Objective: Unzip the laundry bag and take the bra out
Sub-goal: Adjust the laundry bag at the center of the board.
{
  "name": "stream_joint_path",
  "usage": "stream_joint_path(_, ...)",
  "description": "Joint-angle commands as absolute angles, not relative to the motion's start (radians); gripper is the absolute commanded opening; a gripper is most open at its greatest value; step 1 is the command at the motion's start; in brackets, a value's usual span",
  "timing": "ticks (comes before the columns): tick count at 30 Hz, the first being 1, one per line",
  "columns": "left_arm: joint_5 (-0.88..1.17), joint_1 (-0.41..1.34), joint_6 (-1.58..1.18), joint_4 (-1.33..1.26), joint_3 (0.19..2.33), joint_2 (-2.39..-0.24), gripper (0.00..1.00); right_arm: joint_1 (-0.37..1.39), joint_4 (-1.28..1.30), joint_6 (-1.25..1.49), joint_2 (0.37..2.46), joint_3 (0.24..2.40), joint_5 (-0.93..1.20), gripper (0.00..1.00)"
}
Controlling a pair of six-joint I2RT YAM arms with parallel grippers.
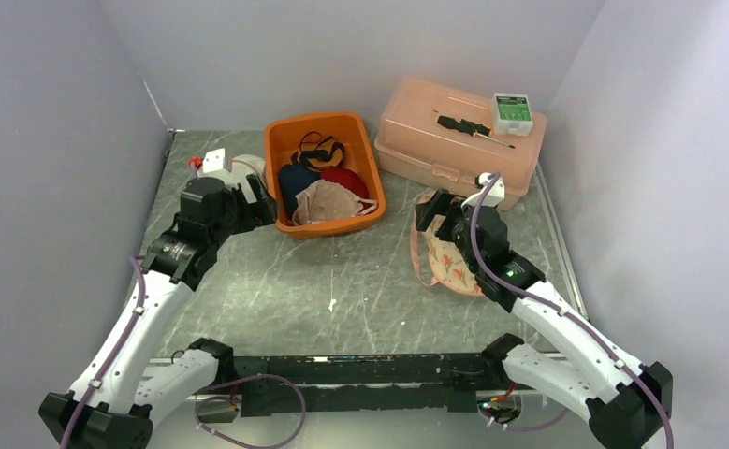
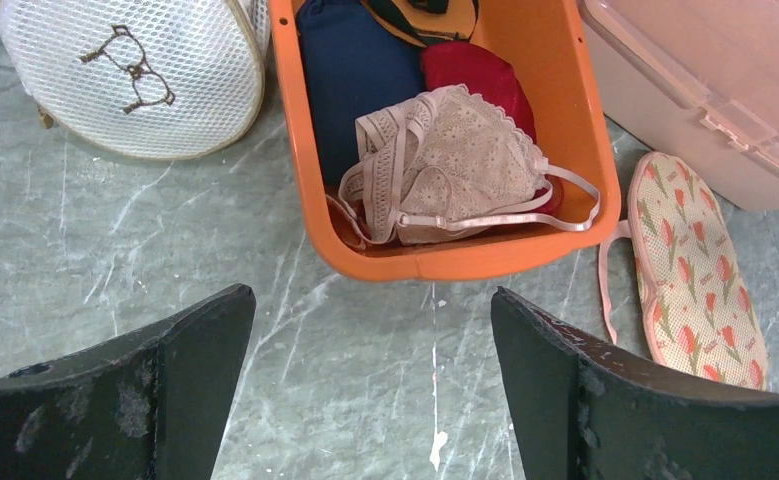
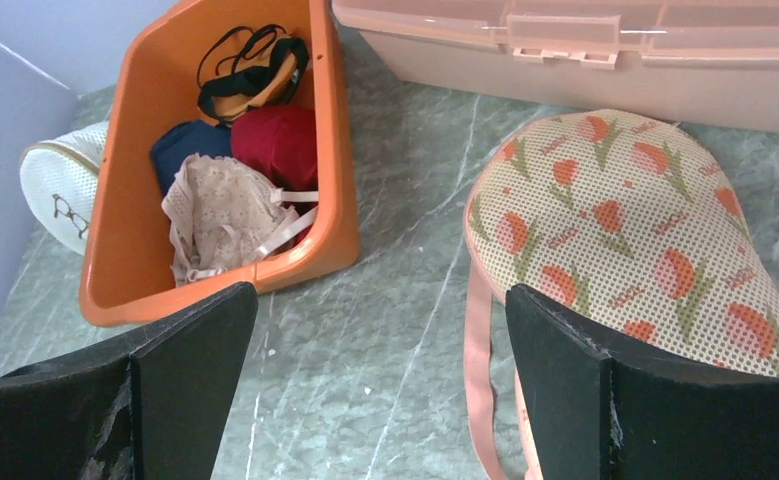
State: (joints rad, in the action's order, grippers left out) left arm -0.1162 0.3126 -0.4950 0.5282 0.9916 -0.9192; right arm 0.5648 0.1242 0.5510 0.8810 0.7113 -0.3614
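Observation:
Two mesh laundry bags lie on the grey table. A flat floral one with pink trim is at the right. A round white one is at the left. A beige lace bra rests on top of other clothes in the orange bin. My left gripper hangs open over bare table just short of the bin's near corner. Open as well, my right gripper hovers at the floral bag's left edge, one finger over its mesh. No zipper shows.
A pink lidded box stands at the back right, carrying a screwdriver and a small green-and-white box. The bin also holds dark blue, red and black-orange garments. Grey walls close in on three sides.

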Motion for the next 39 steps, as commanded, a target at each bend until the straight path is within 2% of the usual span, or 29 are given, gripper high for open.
stream_joint_path(1, -0.109, 0.310, -0.503, 0.503, 0.997, -0.894, 0.94, 0.566, 0.055, 0.535, 0.820, 0.690, -0.388, 1.00)
stream_joint_path(6, -0.101, 0.311, -0.480, 0.497, 0.986, -0.889, 0.93, 0.565, 0.051, 0.508, 0.729, 0.636, -0.489, 0.99)
stream_joint_path(11, -0.089, 0.311, -0.471, 0.466, 0.954, -0.860, 0.92, 0.540, 0.216, 0.539, 0.739, 0.690, -0.577, 0.99)
stream_joint_path(18, -0.050, 0.310, -0.472, 0.457, 0.950, -0.860, 0.92, 0.285, 0.229, 0.678, 0.674, 0.546, -0.345, 0.94)
stream_joint_path(25, 0.051, 0.311, -0.471, 0.442, 0.949, -0.879, 0.92, 0.097, 0.188, 0.765, 0.722, 0.408, -0.177, 0.94)
stream_joint_path(29, 0.143, 0.326, -0.454, 0.435, 0.956, -0.901, 0.92, 0.062, 0.156, 0.792, 0.743, 0.357, -0.139, 0.96)
stream_joint_path(33, 0.153, 0.352, -0.444, 0.447, 0.966, -0.918, 0.92, 0.061, 0.146, 0.782, 0.744, 0.338, -0.128, 0.95)
stream_joint_path(39, 0.158, 0.368, -0.441, 0.440, 0.961, -0.914, 0.92, 0.061, 0.229, 0.761, 0.678, 0.368, -0.234, 0.97)
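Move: The tulip laundry bag lies with its middle some 7 cm to the right hand's right, about level ahead, and roughly 21 cm below. The orange basket's middle is about 25 cm left of that hand and 18 cm farther out; the pink toolbox's is about 25 cm ahead and 10 cm to its right, both some 17 cm lower. From the left hand, the bag is about 44 cm to the right, level ahead, and 24 cm below. Over the tulip laundry bag, the right hand comes down some 15 cm after a very slight lift, swinging about 12 cm right past the bag's middle and 4 cm back towards its near right part. Its open fingers tip down 20 degrees and turn clockwise. The left hand, also open, drifts 5 cm right towards the bag, turning clockwise. ##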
